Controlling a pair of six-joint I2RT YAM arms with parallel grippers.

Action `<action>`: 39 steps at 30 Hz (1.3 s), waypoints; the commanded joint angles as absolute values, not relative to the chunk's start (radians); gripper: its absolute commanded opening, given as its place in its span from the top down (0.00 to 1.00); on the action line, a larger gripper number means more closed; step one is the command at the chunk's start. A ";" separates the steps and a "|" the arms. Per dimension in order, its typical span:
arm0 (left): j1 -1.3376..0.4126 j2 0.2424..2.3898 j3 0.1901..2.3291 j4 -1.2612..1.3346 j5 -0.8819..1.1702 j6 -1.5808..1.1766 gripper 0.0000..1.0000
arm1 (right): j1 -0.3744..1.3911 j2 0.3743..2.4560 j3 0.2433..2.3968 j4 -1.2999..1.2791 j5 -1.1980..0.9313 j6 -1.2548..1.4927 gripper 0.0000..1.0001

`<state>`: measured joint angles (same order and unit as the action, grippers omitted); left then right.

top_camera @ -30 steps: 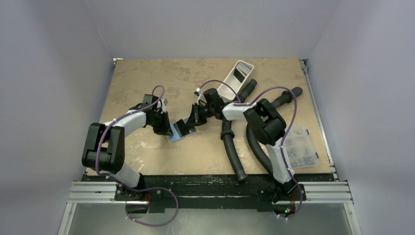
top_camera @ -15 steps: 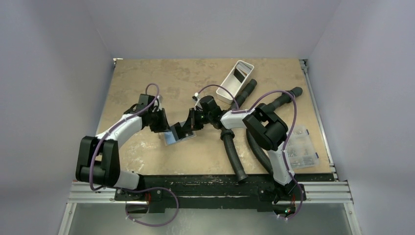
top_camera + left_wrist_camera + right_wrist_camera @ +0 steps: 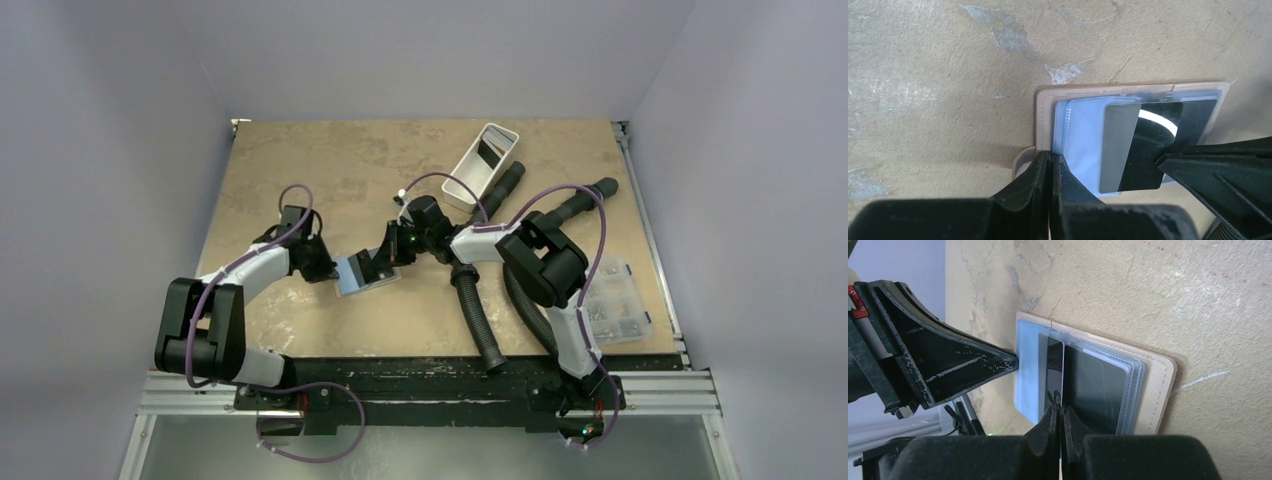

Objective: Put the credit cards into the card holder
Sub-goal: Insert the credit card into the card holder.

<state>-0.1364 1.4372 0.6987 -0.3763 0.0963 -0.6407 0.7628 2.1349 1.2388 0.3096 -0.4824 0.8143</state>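
The tan card holder [image 3: 362, 272] lies open on the table between both arms; its beige rim [image 3: 1043, 110] frames pale blue lining [image 3: 1080, 135]. My right gripper [image 3: 1058, 407] is shut on a black credit card [image 3: 1055, 360], seen edge-on here and standing over the holder [image 3: 1158, 385]. In the left wrist view that black card [image 3: 1143, 150] leans across the pockets. A dark card-sized shape [image 3: 1095, 385] shows under the clear pocket. My left gripper [image 3: 1053, 157] is shut, its tips at the lining's left edge beside the snap tab [image 3: 1020, 162].
A white tray [image 3: 470, 175] with a black card [image 3: 490, 150] in it stands at the back. Two black corrugated hoses [image 3: 478, 310] run down the right half. A clear compartment box [image 3: 612, 300] sits at the right edge.
My left gripper has moved left to the holder's left edge, opened briefly and shut. The right gripper with the black card edged left early on, then held still.
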 commanded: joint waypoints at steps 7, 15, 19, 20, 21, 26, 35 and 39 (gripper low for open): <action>-0.143 1.439 0.614 -0.334 0.109 -0.720 1.00 | 0.844 2.134 1.283 0.302 -0.420 0.825 0.96; -0.143 1.408 0.597 -0.339 0.113 -0.732 1.00 | 0.892 2.146 1.277 0.342 -0.404 0.891 0.93; -0.143 1.378 0.584 -0.341 0.112 -0.741 1.00 | 0.892 2.132 1.258 0.347 -0.417 0.892 0.87; -0.143 1.373 0.582 -0.341 0.112 -0.742 1.00 | 0.893 2.125 1.256 0.341 -0.417 0.891 0.86; -0.143 1.371 0.581 -0.341 0.112 -0.744 1.00 | 0.891 2.118 1.255 0.326 -0.406 0.887 0.84; -0.143 1.343 0.583 -0.359 0.102 -0.742 1.00 | 0.888 2.081 1.278 0.193 -0.363 0.760 0.75; -0.142 1.324 0.561 -0.354 0.092 -0.749 1.00 | 0.898 2.017 1.334 0.009 -0.265 0.516 0.55; -0.143 1.317 0.556 -0.352 0.095 -0.751 1.00 | 0.918 2.015 1.375 -0.069 -0.188 0.440 0.58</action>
<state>-0.1379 1.3262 0.5884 -0.3153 0.0978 -0.7425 0.9012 2.0594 1.3132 0.0467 -0.2970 0.5766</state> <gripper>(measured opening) 0.026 0.445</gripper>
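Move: The right fingers already pinch the black card's outer edge, with the card half into the holder's left pocket, whose middle lies about 5 cm left of them, 1 cm back and 1 cm below. The holder's right page is some 2 cm ahead and 1 cm right, and the near black hose about 20 cm right, level. From the left fingers, closed at the holder's left edge, the pocket's middle is about 4 cm right and 1 cm ahead. Right hand slides the card about 4 cm left-and-back into the pocket, then opens, drawing right; left steadies holder. ##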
